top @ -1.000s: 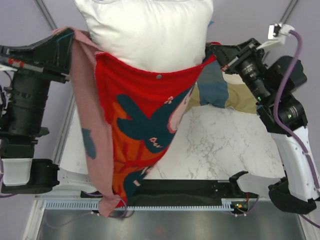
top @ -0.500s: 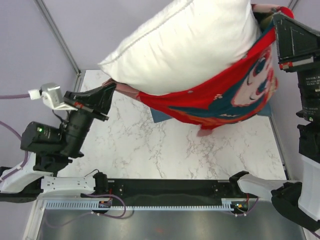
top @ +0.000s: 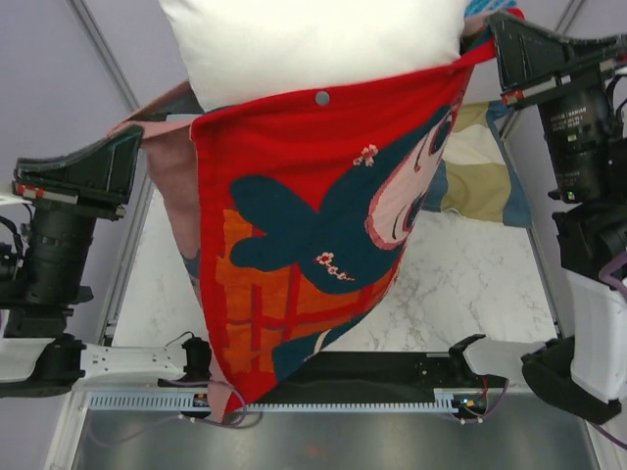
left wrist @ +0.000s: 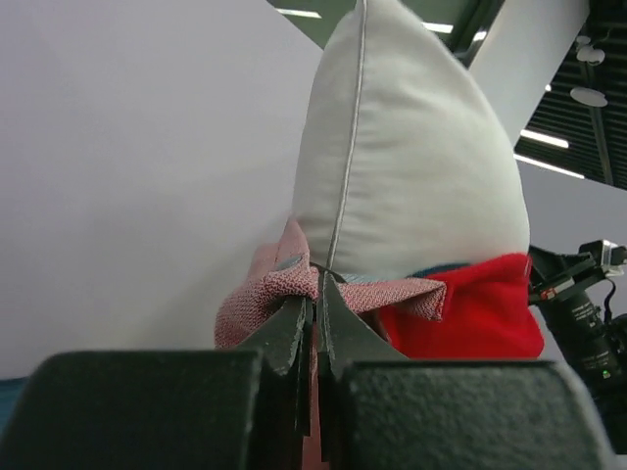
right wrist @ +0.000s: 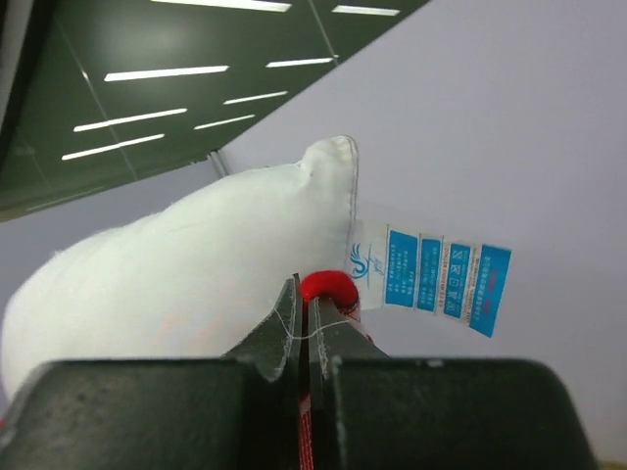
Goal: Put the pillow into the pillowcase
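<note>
The red printed pillowcase [top: 313,235] hangs in the air between both arms, its mouth at the top and its lower tip down by the arm bases. The plump white pillow [top: 313,44] stands out of that mouth, its lower part hidden inside. My left gripper [top: 137,137] is shut on the dull pink edge of the pillowcase [left wrist: 284,284] at the left. At the upper right my right gripper [top: 490,44] is shut on the red edge [right wrist: 328,289]. The pillow [right wrist: 196,284] takes up the left and middle of the right wrist view, its blue care label beside the jaws.
A blue, tan and cream checked pillow [top: 480,176] lies at the back right of the marble table [top: 460,284], partly behind the hanging case. The arms' black base rail [top: 392,377] runs along the near edge.
Half a second ago the load was swung up to the right with the left arm low. Now both arms hold it high but tilted, the right gripper above the left, the pillowcase hanging straight down, the pillow sunk deeper.
</note>
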{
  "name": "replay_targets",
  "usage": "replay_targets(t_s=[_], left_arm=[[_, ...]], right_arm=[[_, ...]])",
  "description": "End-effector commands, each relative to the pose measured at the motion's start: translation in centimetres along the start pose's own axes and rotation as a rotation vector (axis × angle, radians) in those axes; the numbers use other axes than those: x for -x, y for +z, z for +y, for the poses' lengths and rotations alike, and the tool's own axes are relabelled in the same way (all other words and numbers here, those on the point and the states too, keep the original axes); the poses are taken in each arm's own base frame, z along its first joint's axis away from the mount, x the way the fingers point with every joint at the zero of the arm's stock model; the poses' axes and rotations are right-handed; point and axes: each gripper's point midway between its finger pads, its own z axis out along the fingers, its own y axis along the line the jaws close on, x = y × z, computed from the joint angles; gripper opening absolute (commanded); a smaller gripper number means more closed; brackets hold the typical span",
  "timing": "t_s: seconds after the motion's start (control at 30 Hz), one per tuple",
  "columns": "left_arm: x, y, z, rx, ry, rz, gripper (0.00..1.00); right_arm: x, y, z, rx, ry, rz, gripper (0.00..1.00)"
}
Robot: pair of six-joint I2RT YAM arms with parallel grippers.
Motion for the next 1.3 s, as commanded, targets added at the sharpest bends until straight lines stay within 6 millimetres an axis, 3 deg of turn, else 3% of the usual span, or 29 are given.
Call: replay_targets(t_s=[0.0,0.1,0.17,0.2,0.23,0.3,0.33,0.43,0.47,0.5,0.53,0.57,0.6,0.63,0.7,0.73,0.77,0.8,0.83,0.87,0.93,1.0,1.03,1.07,1.1,1.13,1.17,1.23,1.27], left_arm=[[-2.7,-1.1,2.6,0.102,-0.008,-0.043,0.03],[-2.8,-2.1,3.7,0.123,-0.020,-0.044,0.02],[-2.7,-2.7,4.1,0.123,-0.028,-0.046,0.02],[-3.1,-2.9,4.3,0.124,-0.018,-0.040,0.02],[-3.1,-3.0,4.5,0.134,-0.013,-0.040,0.02],[-3.0,-3.0,4.7,0.133,0.016,-0.052,0.02],[-2.7,-2.7,4.2,0.115,0.023,-0.066,0.02],[0.3,-0.6,2.1,0.066,0.077,-0.129,0.02],[1.7,0.2,1.3,0.051,0.085,-0.146,0.02],[4.2,1.8,-0.2,0.032,0.092,-0.170,0.02],[5.9,2.4,-1.8,-0.033,0.086,-0.199,0.02],[7.0,3.1,-3.0,-0.069,0.080,-0.210,0.02],[10.1,3.4,-4.6,-0.134,0.030,-0.253,0.02],[11.0,3.5,-5.1,-0.159,0.008,-0.263,0.02],[12.7,2.3,-4.7,-0.179,-0.049,-0.281,0.02],[11.8,1.9,-4.1,-0.162,-0.049,-0.257,0.02],[5.4,2.6,-4.2,-0.142,0.029,-0.144,0.02],[6.1,0.5,-0.8,-0.052,0.015,-0.162,0.02],[5.1,-0.1,0.4,-0.006,0.000,-0.192,0.02],[-1.9,-0.7,1.4,0.027,0.092,-0.102,0.02],[-3.0,-2.3,3.9,0.098,0.084,-0.133,0.02],[-3.6,-2.0,3.9,0.112,0.126,-0.122,0.02],[-1.3,-0.4,2.7,0.108,0.150,-0.145,0.02],[0.5,0.6,1.7,0.092,0.159,-0.157,0.02],[1.7,2.0,-0.4,0.025,0.181,-0.157,0.02],[3.7,3.1,-1.9,-0.010,0.167,-0.169,0.02],[6.8,4.6,-4.5,-0.094,0.157,-0.177,0.02],[11.5,4.3,-5.2,-0.137,0.067,-0.241,0.02],[11.0,4.0,-4.9,-0.136,0.065,-0.216,0.02]], right_arm=[[16.9,-4.2,7.5,0.189,0.002,-0.475,0.00],[14.2,-2.6,6.7,0.175,0.010,-0.395,0.00],[13.4,-4.7,5.7,0.140,0.006,-0.365,0.00],[8.0,-3.1,2.3,0.054,-0.005,-0.262,0.00],[8.6,-5.7,2.1,0.049,0.000,-0.282,0.00],[3.8,-5.9,-1.4,-0.020,0.010,-0.246,0.00],[3.8,-6.7,-1.8,-0.029,0.013,-0.258,0.00],[4.1,-4.1,-1.4,-0.032,-0.013,-0.253,0.00],[9.2,-4.6,1.5,0.031,-0.005,-0.351,0.00],[7.8,-1.5,1.6,0.037,-0.025,-0.305,0.00],[9.2,-0.8,2.7,0.063,-0.026,-0.328,0.00],[16.8,-3.7,6.8,0.163,-0.005,-0.497,0.00],[14.8,-0.8,6.2,0.148,-0.017,-0.447,0.00],[17.5,-2.4,7.5,0.181,-0.007,-0.518,0.00],[18.5,-4.1,7.5,0.172,0.000,-0.540,0.00],[13.1,-1.3,4.4,0.083,-0.019,-0.411,0.00],[14.4,-4.5,4.6,0.087,-0.006,-0.439,0.00],[12.1,-4.6,3.1,0.051,0.013,-0.392,0.00],[4.2,-3.0,-1.3,-0.045,0.004,-0.236,0.00],[3.9,-5.2,-1.9,-0.062,0.026,-0.236,0.00],[-2.5,-5.5,-5.4,-0.122,0.078,-0.136,0.00],[-4.0,-4.8,-6.0,-0.136,0.103,-0.113,0.00],[-1.3,-4.0,-4.1,-0.096,0.098,-0.140,0.00],[-2.7,-1.1,-4.4,-0.109,0.077,-0.095,0.00],[-1.5,0.4,-3.3,-0.094,0.070,-0.091,0.00],[7.2,-0.2,1.8,0.014,0.083,-0.244,0.00],[3.9,3.4,0.6,-0.019,0.051,-0.149,0.00],[9.4,1.9,3.5,0.044,0.063,-0.258,0.00],[10.2,1.0,3.8,0.044,0.061,-0.267,0.00]])
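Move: The pillow stands up out of the pillowcase's mouth between the hands: its middle is about 23 cm to the right of the left hand, 12 cm ahead and 12 cm above. From the right hand the pillow lies some 22 cm to the left, 4 cm ahead and 8 cm up. The body of the pillowcase hangs with its middle about 18 cm to the left hand's right, 3 cm back and 20 cm below. Both grippers keep their pinch on the two sides of the pillowcase's mouth and shake it up and down twice below the pillow, with strokes of about 10 to 20 cm; both are on the rise again at the finish. Over this the left hand works some 9 cm rightward, its left side rolling up about 15 degrees, while the right swings about 10 cm forward and a little left, tipping down, ending lower. ##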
